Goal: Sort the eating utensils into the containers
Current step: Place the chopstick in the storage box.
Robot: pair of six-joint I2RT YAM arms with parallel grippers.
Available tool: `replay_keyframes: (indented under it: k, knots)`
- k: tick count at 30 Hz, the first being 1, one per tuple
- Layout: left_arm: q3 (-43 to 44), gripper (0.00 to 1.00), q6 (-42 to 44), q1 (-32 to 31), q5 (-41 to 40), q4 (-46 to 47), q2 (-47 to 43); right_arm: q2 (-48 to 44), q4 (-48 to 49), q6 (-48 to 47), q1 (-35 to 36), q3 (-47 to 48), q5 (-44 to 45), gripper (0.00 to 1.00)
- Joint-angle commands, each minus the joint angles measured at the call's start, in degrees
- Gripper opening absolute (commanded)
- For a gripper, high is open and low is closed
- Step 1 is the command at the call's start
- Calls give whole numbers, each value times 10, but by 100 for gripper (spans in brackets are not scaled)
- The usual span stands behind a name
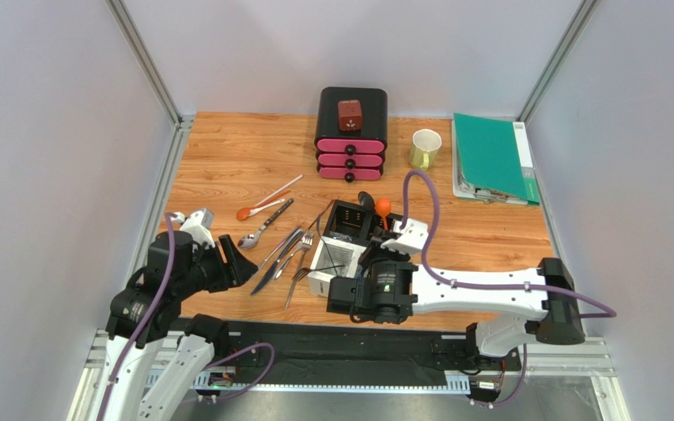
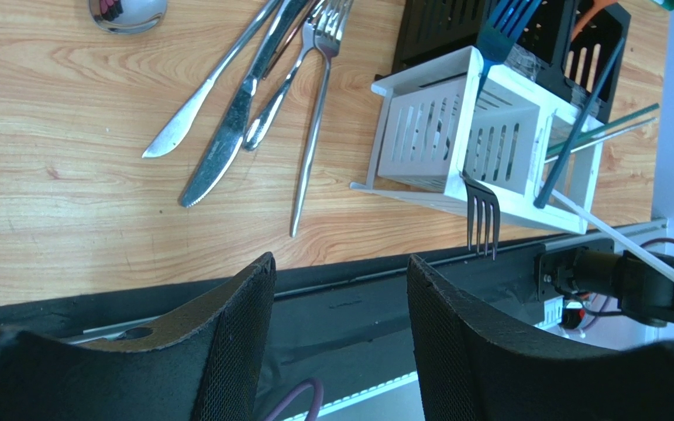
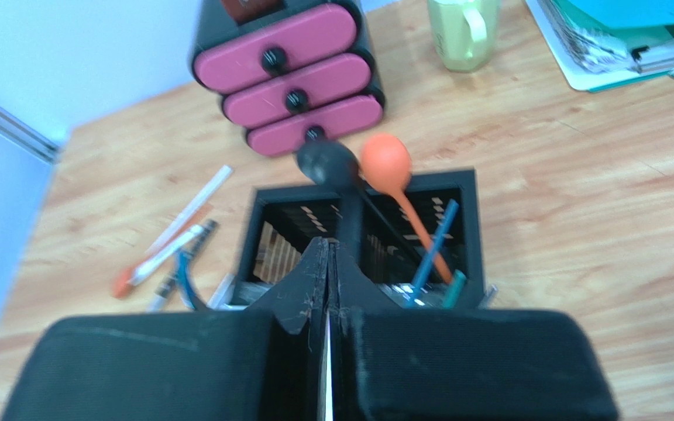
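The caddy of containers [image 1: 330,263] stands near the table's front edge and holds several utensils. Among them are a black spoon [image 3: 325,163] and an orange spoon [image 3: 386,160] in the black compartments [image 3: 465,189]. A dark fork [image 2: 483,215] sticks out of the white compartments [image 2: 420,132]. Silver knives and forks [image 1: 283,254] lie loose left of the caddy, with a silver spoon [image 1: 248,239] and an orange spoon [image 1: 244,213] beyond. My right gripper [image 3: 327,241] is shut and empty. My left gripper [image 2: 340,263] hangs open and empty over the front left of the table.
A black-and-pink drawer box [image 1: 351,132] with a small brown block [image 1: 350,115] on top stands at the back. A pale green mug [image 1: 425,148] and a green folder [image 1: 490,158] are to its right. Metal frame posts flank the table.
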Motion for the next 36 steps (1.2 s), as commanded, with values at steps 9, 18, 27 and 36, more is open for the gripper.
replay_keyframes:
  k: [9,18,27,36]
  knots:
    - [29,63,-5,-3,-14,62,64,-38,214,-793,-69,171,-14,0]
    - [40,63,-17,-2,-32,97,82,-28,557,-1062,-224,165,-294,0]
    - [28,63,-32,-3,-52,113,99,-38,436,-991,-471,223,-534,0]
    - [19,64,-31,-3,-17,163,168,-176,334,-857,-694,103,-851,58]
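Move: My right hand, shut, is above the near right part of the black box: that box's middle is some 6 cm ahead, 4 cm left and 19 cm below, the white storage box about 6 cm back and 7 cm left. The mug stands about 24 cm ahead, 13 cm right and 19 cm below. From my left hand the spoon lies roughly 15 cm ahead, 4 cm right, and the knife 5 cm ahead, 6 cm right, both 20 cm below. I lift my closed right hand about 9 cm clear of the boxes, then sweep it forward some 18 cm and swing it right, rolling left side down and back, before it eases back a little on the mug's near side. There it tips down and its fingers open past half. My left hand, open, glides about 6 cm forward towards the spoon, touching nothing. ##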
